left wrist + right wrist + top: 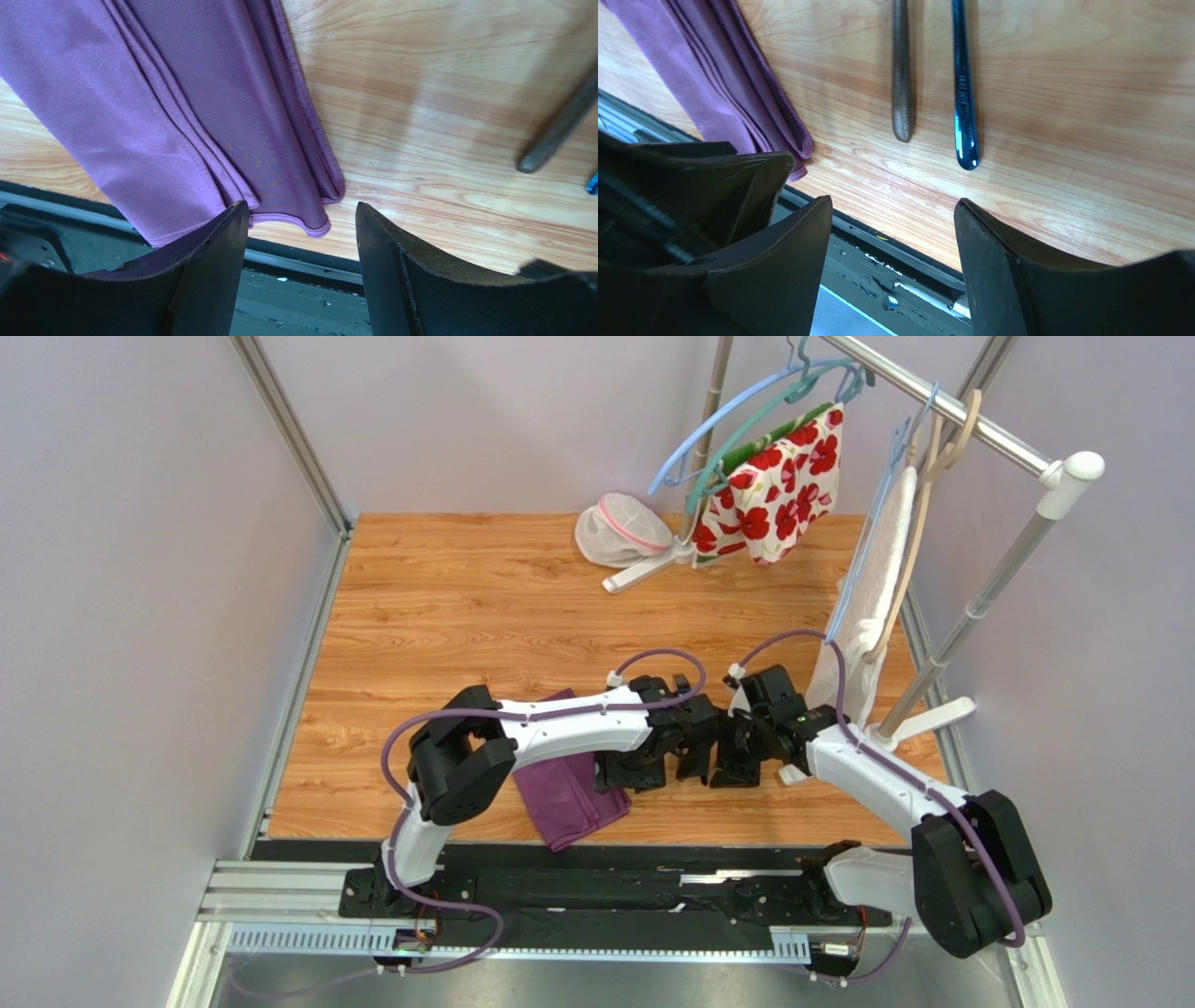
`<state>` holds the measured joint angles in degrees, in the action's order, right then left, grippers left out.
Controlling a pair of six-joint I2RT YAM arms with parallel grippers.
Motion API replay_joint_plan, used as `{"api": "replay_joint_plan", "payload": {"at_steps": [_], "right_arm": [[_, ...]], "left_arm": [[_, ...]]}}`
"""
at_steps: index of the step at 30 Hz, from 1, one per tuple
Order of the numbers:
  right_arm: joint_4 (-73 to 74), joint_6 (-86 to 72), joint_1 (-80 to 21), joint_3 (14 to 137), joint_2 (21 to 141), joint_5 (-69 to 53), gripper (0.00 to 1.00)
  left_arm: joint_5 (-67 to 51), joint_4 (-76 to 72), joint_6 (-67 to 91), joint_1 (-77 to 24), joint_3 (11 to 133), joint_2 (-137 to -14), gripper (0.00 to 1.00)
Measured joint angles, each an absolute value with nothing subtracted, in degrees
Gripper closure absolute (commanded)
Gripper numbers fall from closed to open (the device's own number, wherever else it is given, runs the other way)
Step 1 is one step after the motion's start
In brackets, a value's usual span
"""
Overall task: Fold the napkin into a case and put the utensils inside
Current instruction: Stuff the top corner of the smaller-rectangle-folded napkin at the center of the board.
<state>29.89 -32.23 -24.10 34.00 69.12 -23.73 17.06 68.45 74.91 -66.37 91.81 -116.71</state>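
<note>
The dark purple napkin (568,791) lies folded into a narrow layered strip at the table's near edge, its lower end close above my left gripper (302,217) in the left wrist view. That gripper is open and holds nothing, its left finger (210,266) next to the napkin (210,105). Two slim utensils lie side by side on the wood, one dark grey (901,77) and one shiny blue (962,84), just right of the napkin (731,77). My right gripper (892,210) is open and empty below their handle ends. From above, both grippers (673,756) (732,756) hide the utensils.
A clothes rack (982,602) stands at the back right with hangers, a white cloth with red flowers (769,490) and a white towel (873,602). A white mesh pouch (617,529) lies at the back. The black rail (631,875) borders the near edge.
</note>
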Motion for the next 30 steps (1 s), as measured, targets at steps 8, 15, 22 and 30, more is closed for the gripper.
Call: {"api": "replay_joint_plan", "payload": {"at_steps": [8,15,22,30], "right_arm": [[28.36,-30.72,-22.90,32.82,69.01,-26.20,0.32],[27.92,-30.02,-22.24,32.14,69.80,-27.14,0.33],[27.18,-29.67,-22.26,33.41,73.71,-28.58,0.30],[24.49,-30.41,-24.75,42.19,76.90,-29.17,0.27]], "left_arm": [[15.90,68.42,74.72,-64.73,91.98,-121.51,0.37],[15.42,66.92,74.00,-63.57,92.58,-122.08,0.74],[13.78,60.16,70.72,-63.22,84.84,-116.75,0.97],[11.73,51.44,63.86,-63.22,71.31,-100.53,1.00]]}}
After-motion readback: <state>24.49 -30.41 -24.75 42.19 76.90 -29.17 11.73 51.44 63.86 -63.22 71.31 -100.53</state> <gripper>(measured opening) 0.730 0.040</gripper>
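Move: The right edge of the napkin, close by its near corner, lies almost straight under the left hand, about 4 cm below the open fingers. The spoon's middle is some 7 cm to the left hand's right and 6 cm farther out, with the fork's middle about 2 cm to the right of the spoon's. From the right hand, that napkin edge lies roughly 12 cm left, 2 cm back and 4 cm lower. The napkin's right edge beside its near corner is pinched by the left hand, which sinks about 3 cm onto it, easing slightly forward, and shuts its fingers. Keeping the pinch, the left hand lifts nearly 4 cm while drawing left and a little back, rolling some 10 degrees. The open right hand idles, then late on swings forward, left and up by the spoon and fork. ##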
